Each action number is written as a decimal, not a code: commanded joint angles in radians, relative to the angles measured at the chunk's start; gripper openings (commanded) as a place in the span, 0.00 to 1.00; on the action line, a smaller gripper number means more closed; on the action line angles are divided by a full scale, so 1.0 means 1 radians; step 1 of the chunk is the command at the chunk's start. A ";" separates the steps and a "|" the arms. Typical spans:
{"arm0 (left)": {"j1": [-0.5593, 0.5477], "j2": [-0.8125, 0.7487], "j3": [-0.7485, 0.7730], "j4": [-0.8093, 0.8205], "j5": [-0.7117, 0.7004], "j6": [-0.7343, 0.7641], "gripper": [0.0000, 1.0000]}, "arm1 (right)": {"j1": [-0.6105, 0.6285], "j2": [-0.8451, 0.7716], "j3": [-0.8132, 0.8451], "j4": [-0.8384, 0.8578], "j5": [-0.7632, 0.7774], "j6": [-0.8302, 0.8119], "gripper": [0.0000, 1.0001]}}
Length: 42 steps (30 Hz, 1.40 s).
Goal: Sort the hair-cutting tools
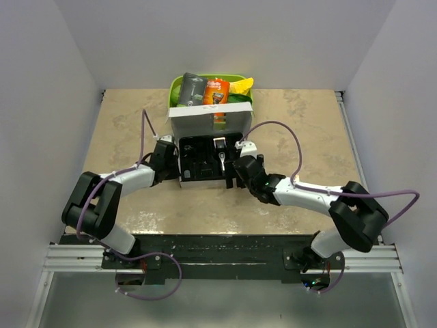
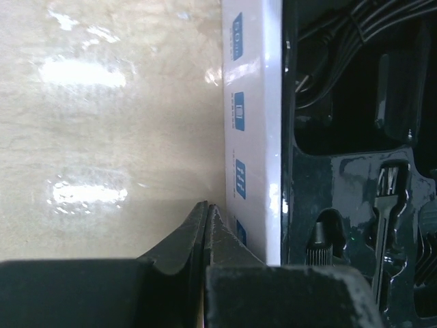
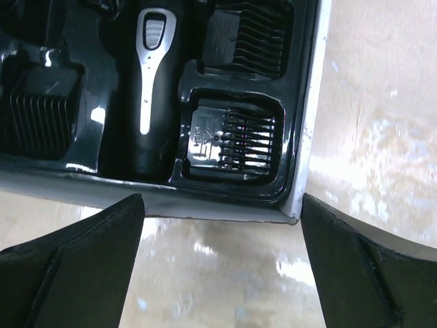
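Observation:
An open white box (image 1: 210, 121) holds a black moulded tray (image 1: 198, 164) at the table's middle. In it lies the slim black hair clipper (image 1: 221, 156) (image 3: 153, 89) with a silver strip. A black guide comb (image 3: 235, 140) sits in the pocket to its right, another comb (image 3: 249, 34) beyond it and a third (image 3: 41, 113) on the left. My right gripper (image 3: 222, 201) (image 1: 239, 174) stands open at the box's near right corner, nothing between its fingers. My left gripper (image 2: 207, 205) (image 1: 171, 160) is shut and empty, against the box's left wall (image 2: 252, 137).
A green basket (image 1: 176, 85) stands behind the box, holding a grey-and-green razor package (image 1: 192, 89), an orange razor package (image 1: 216, 92) and a yellow item (image 1: 242, 85). The box's lid stands upright between tray and basket. A small brush (image 2: 386, 205) lies in the tray.

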 commanded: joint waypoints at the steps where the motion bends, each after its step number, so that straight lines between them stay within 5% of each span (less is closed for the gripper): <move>1: -0.053 -0.014 0.075 -0.033 0.031 -0.005 0.00 | 0.064 -0.119 0.007 -0.141 -0.098 0.050 0.96; 11: -0.053 -0.077 0.153 -0.148 -0.046 -0.015 0.00 | 0.064 -0.243 0.093 -0.399 0.102 0.119 0.98; 21: -0.045 -0.316 0.100 -0.319 -0.121 -0.047 0.00 | 0.036 -0.328 0.141 -0.544 0.286 0.224 0.99; 27: 0.120 -0.465 0.031 -0.237 -0.041 -0.004 0.13 | -0.172 -0.346 0.130 -0.468 0.192 0.213 0.98; 29: 0.176 -0.469 0.026 -0.229 0.012 0.005 0.25 | -0.223 -0.332 0.139 -0.446 0.172 0.211 0.98; 35: 0.315 -0.345 0.057 -0.177 0.112 0.062 0.43 | -0.407 -0.260 0.158 -0.316 -0.039 0.173 0.99; 42: 0.486 -0.223 0.040 0.018 0.452 0.062 0.53 | -0.636 -0.147 0.132 -0.100 -0.373 0.123 0.98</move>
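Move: The left hand's shut fingers are at the open box's left wall, the box's middle some 13 cm right and 5 cm ahead; its upright lid stands about 15 cm ahead, 13 cm right and 8 cm higher. From the right hand, open at the near right corner, the box's middle is about 8 cm ahead and 9 cm left, the lid 18 cm ahead and 10 cm left, the clipper 9 cm ahead and 6 cm left. Both rise off the box: left hand half-opens, going 11 cm left; right backs, then sweeps right and forward. ##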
